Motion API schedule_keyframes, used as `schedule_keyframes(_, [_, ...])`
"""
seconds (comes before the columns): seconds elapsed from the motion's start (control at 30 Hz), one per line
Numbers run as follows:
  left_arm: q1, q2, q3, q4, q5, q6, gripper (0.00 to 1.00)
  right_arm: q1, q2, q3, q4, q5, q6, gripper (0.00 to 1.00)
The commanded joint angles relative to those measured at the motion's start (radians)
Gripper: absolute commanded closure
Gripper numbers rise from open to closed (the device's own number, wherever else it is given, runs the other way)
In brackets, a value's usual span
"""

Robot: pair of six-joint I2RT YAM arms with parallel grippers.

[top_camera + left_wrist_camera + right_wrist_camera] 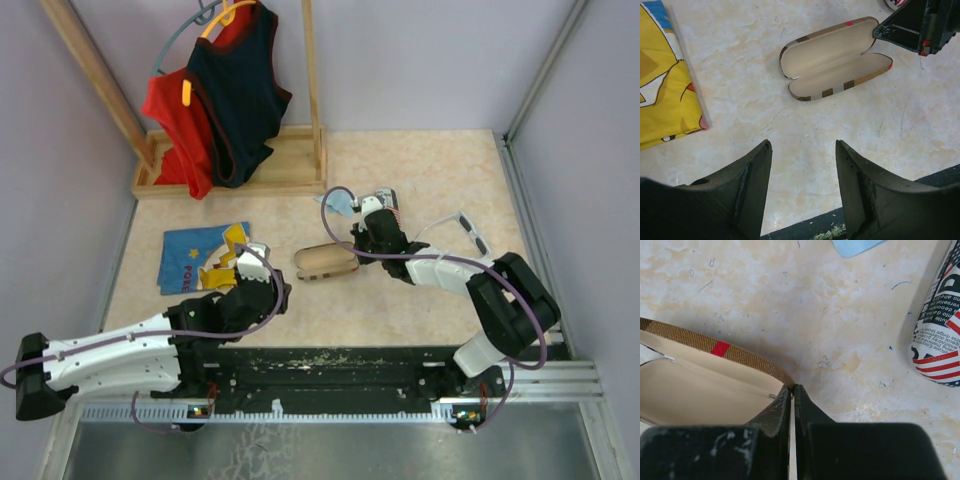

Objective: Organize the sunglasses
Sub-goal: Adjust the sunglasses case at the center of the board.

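Observation:
A white-framed pair of sunglasses (pixel 466 231) lies on the table at the right, behind my right arm. An open plaid case (pixel 322 263) (pixel 835 55) (pixel 700 385) lies mid-table with its cream lining up and nothing inside. My right gripper (pixel 353 244) (pixel 792 386) is shut, its tips against the case's right end rim; whether the rim is pinched between them I cannot tell. My left gripper (pixel 274 296) (pixel 802 145) is open over bare table, to the near left of the case, holding nothing.
A flag-print case (pixel 388 201) (pixel 940 335) and a light-blue cloth (pixel 340 203) (pixel 855 246) lie just behind the right gripper. A blue and yellow cartoon-print item (pixel 205 255) (pixel 665 85) lies at the left. A wooden clothes rack (pixel 235 178) stands at the back. A black rail (pixel 330 365) runs along the near edge.

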Motion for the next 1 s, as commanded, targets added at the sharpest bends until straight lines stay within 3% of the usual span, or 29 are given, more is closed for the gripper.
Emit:
schedule_keyframes(0.0, [0.02, -0.022, -0.002, -0.014, -0.001, -0.02, 0.4, -0.006, 0.0, 0.026, 0.099, 0.036, 0.036, 1.0])
schedule_keyframes(0.6, [0.216, 0.002, -0.007, 0.076, 0.117, 0.093, 0.39, -0.02, -0.025, -0.009, 0.083, 0.006, 0.04, 0.85])
schedule_keyframes(0.77, [0.249, -0.011, -0.028, 0.094, 0.147, 0.1, 0.39, -0.021, -0.036, -0.027, 0.075, 0.009, 0.042, 0.78])
schedule_keyframes(0.97, [0.261, -0.023, -0.042, 0.091, 0.147, 0.097, 0.39, -0.021, -0.118, -0.035, 0.034, 0.056, 0.047, 0.76])
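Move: The open tan-lined sunglasses case has its middle about 7 cm to the right gripper's left and 1 cm back of it, the shut tips being at its right end. The flag-print case lies some 13 cm ahead and 7 cm right of that gripper, the small blue cloth 14 cm ahead and 5 cm left. From the left gripper the open case is roughly 12 cm ahead, 10 cm right and 10 cm below; the folded yellow shirt is 11 cm ahead, 19 cm left. Nudge the shut right fingertips barely half a centimetre forward at the open case's right end, hold there while opening them about a fifth, then ease about 1 cm back, right and down beside that end. Meanwhile bring the open left gripper about 5 cm forward and left over bare board towards the yellow shirt, turning slightly counter-clockwise and sinking a little at the end. ##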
